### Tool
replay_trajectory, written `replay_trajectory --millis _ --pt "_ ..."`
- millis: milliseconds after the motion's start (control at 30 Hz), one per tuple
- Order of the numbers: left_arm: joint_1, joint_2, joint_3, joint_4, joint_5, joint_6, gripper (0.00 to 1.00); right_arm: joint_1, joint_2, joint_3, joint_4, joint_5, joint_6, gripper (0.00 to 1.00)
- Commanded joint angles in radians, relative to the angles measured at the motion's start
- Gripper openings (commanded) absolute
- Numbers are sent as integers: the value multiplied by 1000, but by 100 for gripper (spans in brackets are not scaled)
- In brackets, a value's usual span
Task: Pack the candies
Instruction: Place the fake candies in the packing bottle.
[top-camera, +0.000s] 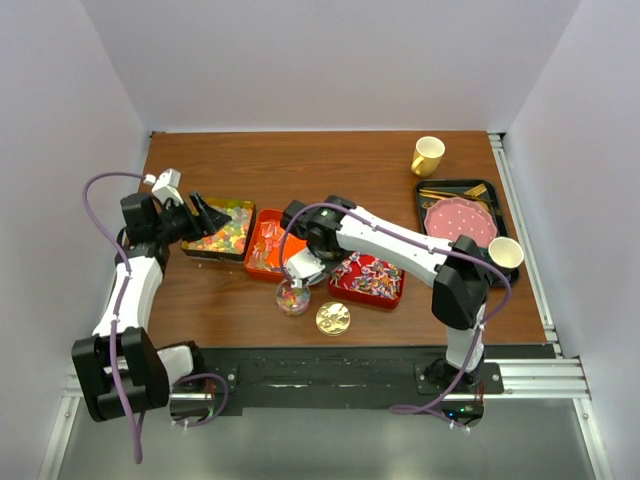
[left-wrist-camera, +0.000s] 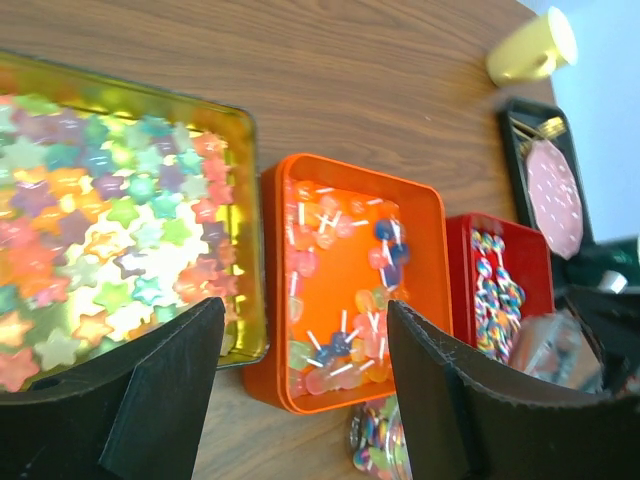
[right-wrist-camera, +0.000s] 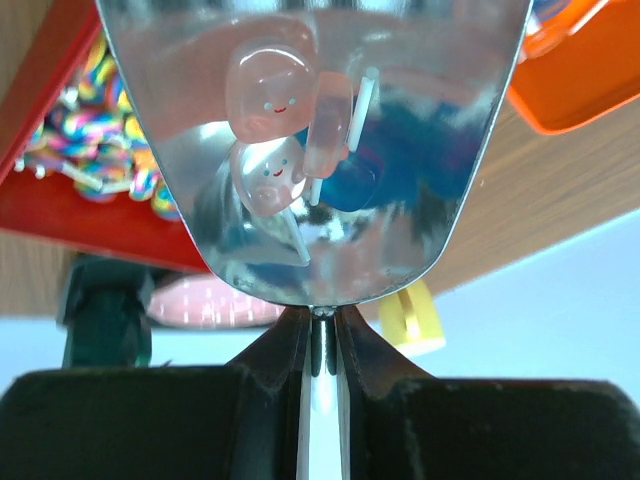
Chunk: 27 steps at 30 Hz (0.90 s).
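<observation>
The candies lie in three trays: star gummies in a gold tray (top-camera: 225, 228) (left-wrist-camera: 110, 200), wrapped lollipop-like sweets in an orange tray (top-camera: 266, 245) (left-wrist-camera: 350, 270), and swirled ones in a red tray (top-camera: 367, 280) (left-wrist-camera: 495, 290). My left gripper (top-camera: 205, 215) (left-wrist-camera: 305, 315) hangs open above the gold tray, holding nothing. My right gripper (top-camera: 316, 248) (right-wrist-camera: 320, 322) is shut on the handle of a metal scoop (top-camera: 303, 266) (right-wrist-camera: 320, 150). Three pink candies (right-wrist-camera: 267, 95) and a blue one (right-wrist-camera: 350, 185) lie in the scoop, which is beside a small glass jar (top-camera: 292, 297) (left-wrist-camera: 385, 440) that has candies in it.
A round gold lid (top-camera: 333, 318) lies to the right of the jar. At the back right stand a yellow cup (top-camera: 428, 155) (left-wrist-camera: 530, 48) and a black tray (top-camera: 445, 190) with a pink dotted plate (top-camera: 460, 218). A cream cup (top-camera: 506, 252) sits near the right arm's elbow.
</observation>
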Motion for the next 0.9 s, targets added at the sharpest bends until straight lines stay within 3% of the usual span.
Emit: replay_trajectory --millis 0,367,867 --pt "11 -32 -42 69 -128 -45 70 31 6 27 -95 179 25 0" --pt "9 -111 -116 103 -146 -66 71 120 110 136 -170 268 94 0" --pt "9 -167 -143 127 -177 -82 71 223 210 167 -300 524 214 0"
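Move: The right hand holds the loaded scoop, its bowl reaching out to the left and back. The open packing bottle stands roughly 13 cm to this hand's left and 8 cm back, its middle about 10 cm lower. Beyond the bottle, the orange candy tray sits 12 cm farther out and 4 cm farther left. The red candy box is about 5 cm right of the hand and 4 cm back; the gold lid, 4 cm left and 14 cm back. From the left hand, the bottle lies some 20 cm right and 12 cm back. Keeping its pinch on the scoop's handle, the right hand carries it about 5 cm left towards the packing bottle at nearly constant height, after a small dip back and rise. The wrist tips by some 20–25 degrees throughout, lowering the bowl's lip over the bottle's mouth. The left hand, open and empty, eases about 2 cm left, away from the orange tray, turning slightly counter-clockwise. ##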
